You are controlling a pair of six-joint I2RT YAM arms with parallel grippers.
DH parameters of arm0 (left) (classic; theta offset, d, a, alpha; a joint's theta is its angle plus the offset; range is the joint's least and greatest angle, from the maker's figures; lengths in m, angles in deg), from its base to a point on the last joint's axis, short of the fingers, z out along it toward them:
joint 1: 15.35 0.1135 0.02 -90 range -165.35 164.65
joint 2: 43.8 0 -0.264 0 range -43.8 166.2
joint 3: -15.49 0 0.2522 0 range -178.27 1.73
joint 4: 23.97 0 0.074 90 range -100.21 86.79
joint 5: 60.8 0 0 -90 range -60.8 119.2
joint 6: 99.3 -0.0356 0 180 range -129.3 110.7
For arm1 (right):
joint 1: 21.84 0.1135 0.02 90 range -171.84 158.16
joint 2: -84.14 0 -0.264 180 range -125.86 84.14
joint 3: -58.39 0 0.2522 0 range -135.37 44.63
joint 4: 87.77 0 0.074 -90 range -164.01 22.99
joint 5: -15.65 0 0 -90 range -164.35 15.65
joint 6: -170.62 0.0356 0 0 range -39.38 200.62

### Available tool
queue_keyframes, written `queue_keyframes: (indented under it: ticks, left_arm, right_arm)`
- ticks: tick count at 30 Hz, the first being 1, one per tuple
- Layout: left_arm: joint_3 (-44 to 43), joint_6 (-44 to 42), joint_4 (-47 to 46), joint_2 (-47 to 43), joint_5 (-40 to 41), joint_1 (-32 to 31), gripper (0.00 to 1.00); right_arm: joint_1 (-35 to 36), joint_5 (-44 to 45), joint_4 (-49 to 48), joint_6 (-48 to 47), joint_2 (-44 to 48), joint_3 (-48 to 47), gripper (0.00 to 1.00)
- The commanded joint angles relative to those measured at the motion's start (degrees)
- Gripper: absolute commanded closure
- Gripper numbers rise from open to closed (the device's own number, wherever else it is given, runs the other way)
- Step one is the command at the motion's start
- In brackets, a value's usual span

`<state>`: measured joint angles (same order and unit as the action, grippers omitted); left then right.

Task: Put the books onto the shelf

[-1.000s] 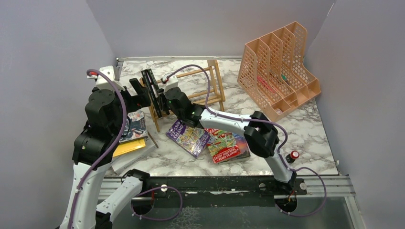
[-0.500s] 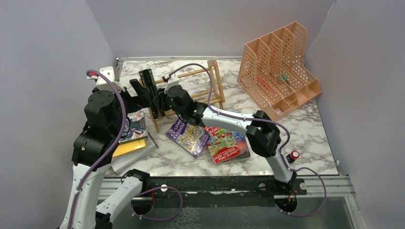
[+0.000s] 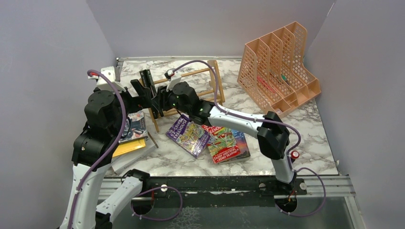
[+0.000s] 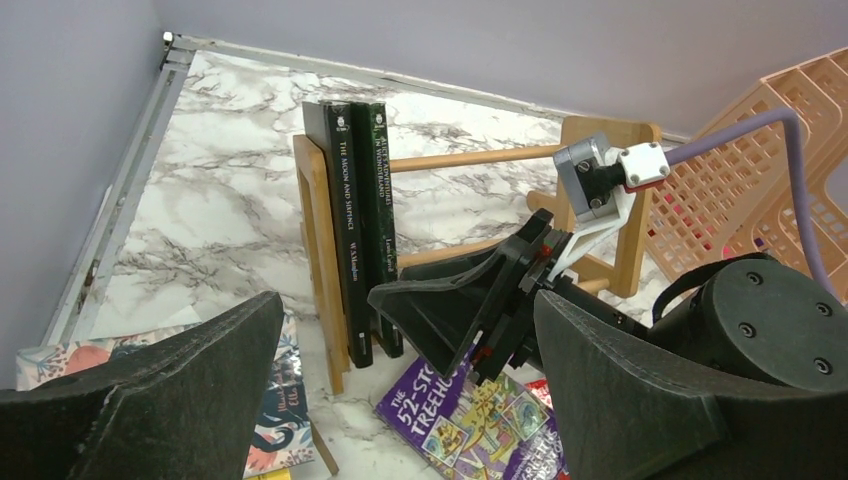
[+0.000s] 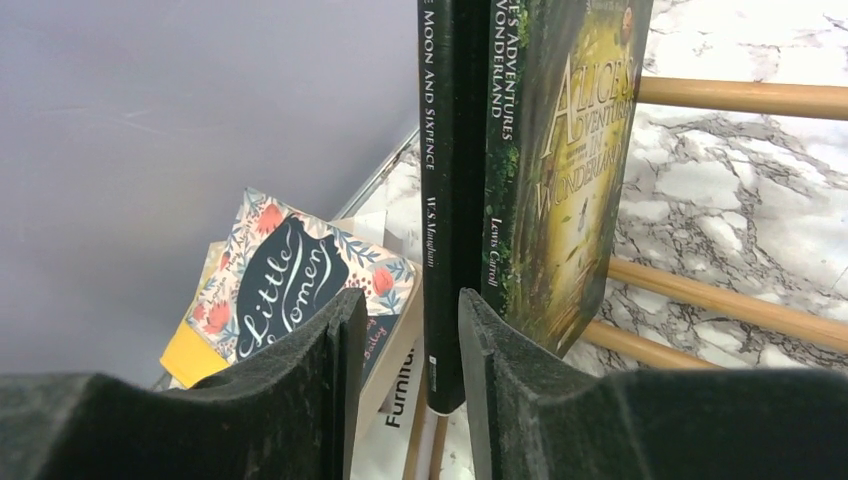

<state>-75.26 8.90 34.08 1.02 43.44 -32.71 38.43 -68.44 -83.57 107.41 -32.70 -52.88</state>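
The shelf (image 3: 205,88) stands at the back centre. Two dark books (image 3: 147,80) stand upright at its left end. In the right wrist view they are a black-spined one (image 5: 445,200) and a green illustrated one (image 5: 565,170). My right gripper (image 5: 405,390) sits just in front of them, open a little, with nothing between its fingers. My left gripper (image 4: 400,400) hovers wide open and empty, left of the shelf (image 4: 315,250). A purple book (image 3: 187,135) and a red book (image 3: 227,144) lie flat on the table. A floral book (image 3: 135,126) tops a stack over a yellow book (image 3: 129,147).
A peach mesh file organiser (image 3: 277,71) stands at the back right. A small red-capped object (image 3: 294,155) sits by the right arm's base. A white book (image 3: 126,162) lies under the left stack. Purple walls close in left, back and right.
The right arm's elbow swung right and its gripper rose a little. The two dark books now stand straighter against the shelf's left end. The left arm has stayed put.
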Motion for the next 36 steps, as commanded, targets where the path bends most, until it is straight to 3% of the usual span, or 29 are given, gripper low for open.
queue_keyframes:
  ticks: [1,8,14,23,28,33,36]
  left_arm:
    - [0.50,0.66,0.06,-0.31,-2.35,0.14,0.04]
    - [1.21,0.27,0.56,-0.63,-3.16,0.14,0.04]
    - [4.57,0.29,1.67,-1.54,-4.46,0.14,0.04]
    - [13.94,3.24,1.60,-0.74,-4.41,0.14,0.06]
    - [18.75,6.67,3.33,2.43,8.76,0.14,0.32]
    - [21.95,7.64,-0.57,5.60,7.75,0.27,0.40]
    - [22.76,7.16,-3.77,7.53,7.87,0.89,0.51]
  right_arm:
    - [-0.57,-1.41,0.32,0.90,1.46,0.75,0.54]
    - [-0.83,0.00,3.61,0.81,4.71,2.71,0.46]
    - [-1.99,1.31,10.19,0.02,11.96,9.77,0.40]
    - [-9.88,9.35,21.03,-3.80,26.74,21.02,0.30]
    - [-14.66,13.66,26.16,-2.39,31.81,24.50,0.26]
    - [-18.98,10.64,25.63,-1.52,32.85,27.40,0.26]
    - [-20.55,8.51,25.25,-1.47,31.45,27.38,0.26]
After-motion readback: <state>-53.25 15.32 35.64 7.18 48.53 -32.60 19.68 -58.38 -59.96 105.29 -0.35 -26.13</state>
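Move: For the left hand, the Alice book standing in the rack is about 15 cm ahead, 3 cm right and 26 cm below; The Moon and Sixpence stands against it, 3 cm farther left. Little Women lies some 11 cm left and 2 cm ahead of this hand, the purple treehouse book 18 cm right and 1 cm back. From the right hand, the red treehouse book is roughly 28 cm right, 10 cm back and 23 cm below; the purple one is 13 cm right and 8 cm back. Straight down, slowly then faster, the left hand sinks about 19 cm towards the lower spines of the two racked books, tipping its fingers down nearly 30 degrees and closing them from wide to about half. The empty right hand meanwhile sweeps right some 27 cm, away from the books and along the rack to above its right end, towards the red treehouse book, swinging clockwise and opening wider. ##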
